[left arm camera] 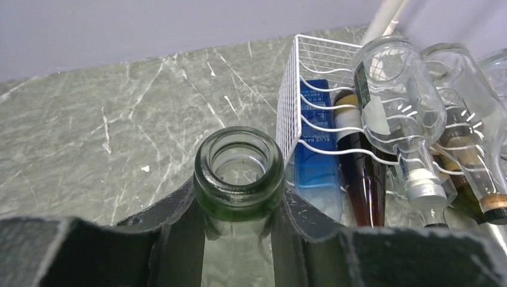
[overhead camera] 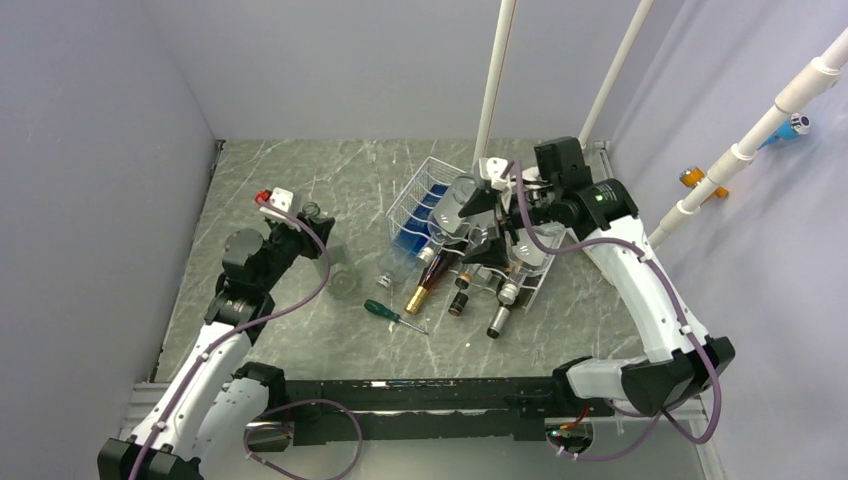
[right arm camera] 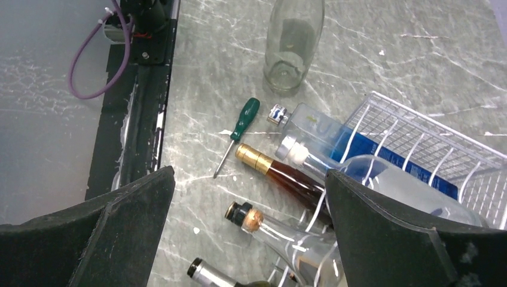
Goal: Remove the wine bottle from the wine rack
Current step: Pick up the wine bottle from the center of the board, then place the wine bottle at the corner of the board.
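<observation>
A clear, green-tinted wine bottle (left arm camera: 239, 167) stands upright on the table, left of the wine rack (left arm camera: 299, 78) and apart from it. My left gripper (left arm camera: 239, 221) is shut on its neck just under the lip. From above, the bottle (overhead camera: 345, 282) sits beside the left gripper (overhead camera: 315, 218). The white wire wine rack (overhead camera: 420, 195) holds several lying bottles. My right gripper (overhead camera: 478, 225) hovers over the rack's front, open, with nothing between its fingers. In the right wrist view, the right gripper (right arm camera: 248, 233) is above bottle necks and the wine bottle (right arm camera: 293, 42) stands far off.
A brown bottle with a gold cap (overhead camera: 425, 283) and clear bottles (left arm camera: 394, 89) stick out of the rack's front. A green-handled screwdriver (overhead camera: 392, 315) lies on the table before them. A blue flat bottle (left arm camera: 317, 161) lies at the rack's left. White pipes (overhead camera: 495, 80) rise behind.
</observation>
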Robot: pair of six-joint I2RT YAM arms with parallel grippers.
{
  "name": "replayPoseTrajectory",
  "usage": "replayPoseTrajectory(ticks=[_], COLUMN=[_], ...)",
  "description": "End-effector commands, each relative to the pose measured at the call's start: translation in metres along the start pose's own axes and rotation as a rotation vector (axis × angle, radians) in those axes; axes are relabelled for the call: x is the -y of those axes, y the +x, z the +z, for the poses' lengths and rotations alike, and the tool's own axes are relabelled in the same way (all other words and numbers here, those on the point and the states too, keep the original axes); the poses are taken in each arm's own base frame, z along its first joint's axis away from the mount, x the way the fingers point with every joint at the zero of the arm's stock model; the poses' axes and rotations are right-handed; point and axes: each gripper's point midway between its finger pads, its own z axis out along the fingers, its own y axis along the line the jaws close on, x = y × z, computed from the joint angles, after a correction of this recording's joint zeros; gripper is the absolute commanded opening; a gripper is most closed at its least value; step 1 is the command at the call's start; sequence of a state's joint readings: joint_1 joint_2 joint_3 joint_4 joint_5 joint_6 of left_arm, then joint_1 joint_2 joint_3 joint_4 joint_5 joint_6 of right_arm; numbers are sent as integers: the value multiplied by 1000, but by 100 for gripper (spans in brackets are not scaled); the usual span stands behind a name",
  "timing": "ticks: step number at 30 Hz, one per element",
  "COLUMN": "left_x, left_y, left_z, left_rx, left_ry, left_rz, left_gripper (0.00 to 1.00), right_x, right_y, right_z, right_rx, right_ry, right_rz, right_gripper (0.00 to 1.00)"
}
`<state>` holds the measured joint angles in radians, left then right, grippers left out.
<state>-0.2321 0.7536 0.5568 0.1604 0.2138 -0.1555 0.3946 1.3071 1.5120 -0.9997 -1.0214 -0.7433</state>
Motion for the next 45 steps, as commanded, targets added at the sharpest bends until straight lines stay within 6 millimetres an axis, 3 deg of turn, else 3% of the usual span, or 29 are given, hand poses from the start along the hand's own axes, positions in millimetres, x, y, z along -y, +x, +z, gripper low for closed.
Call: replayPoseTrajectory(ticks=[1, 10, 20, 30, 35, 45], left_x=[3, -34, -94, -179, -201, -260], left_y=[-50, -138, -192, -217, -226, -214], left_z=[-2, -2, 47, 97, 118, 147], left_rx=[116, 291, 374, 437, 473, 483], left_ry=[-7, -203, -309, -364, -370, -492], left_rz=[36, 120, 190, 195, 258, 321], left_gripper=[0, 0, 0, 0, 0, 0], right_x=[-10, -21, -9, 1, 6, 14], right_y=[-4, 17, 52, 68, 74, 85], right_z=[-17, -46, -64, -77, -82, -90], right_rx=[75, 144, 171, 189, 186, 197], right_ry=[-2, 32, 144, 206, 230, 263], right_rz=[-65, -80, -24, 13, 26, 54], right_gripper=[100, 100, 100, 100, 100, 100])
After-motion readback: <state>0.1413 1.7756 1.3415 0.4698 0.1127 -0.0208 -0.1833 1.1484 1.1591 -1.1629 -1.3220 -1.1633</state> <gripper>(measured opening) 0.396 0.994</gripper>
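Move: The left hand already has the upright wine bottle by the neck, the bottle's middle about 12 cm below the fingers. The open table near the far-left corner, where it is taken, lies some 28 cm ahead and 18 cm left of this hand, 25 cm down. The wine rack's middle is about 12 cm ahead and 32 cm right, the screwdriver 7 cm back and 12 cm right. From the right hand that open table is roughly 37 cm ahead, 42 cm left. Forward and to the left, after a short start mainly leftward, the left hand carries the wine bottle by its neck away from the rack towards the far-left corner, about 27 cm out and 18 cm across. It rises nearly 6 cm on the way, then sinks some 2 cm, turning about 25 degrees counter-clockwise, grip kept. The open right hand draws off rightward, away from the bottle, sinking a little. ##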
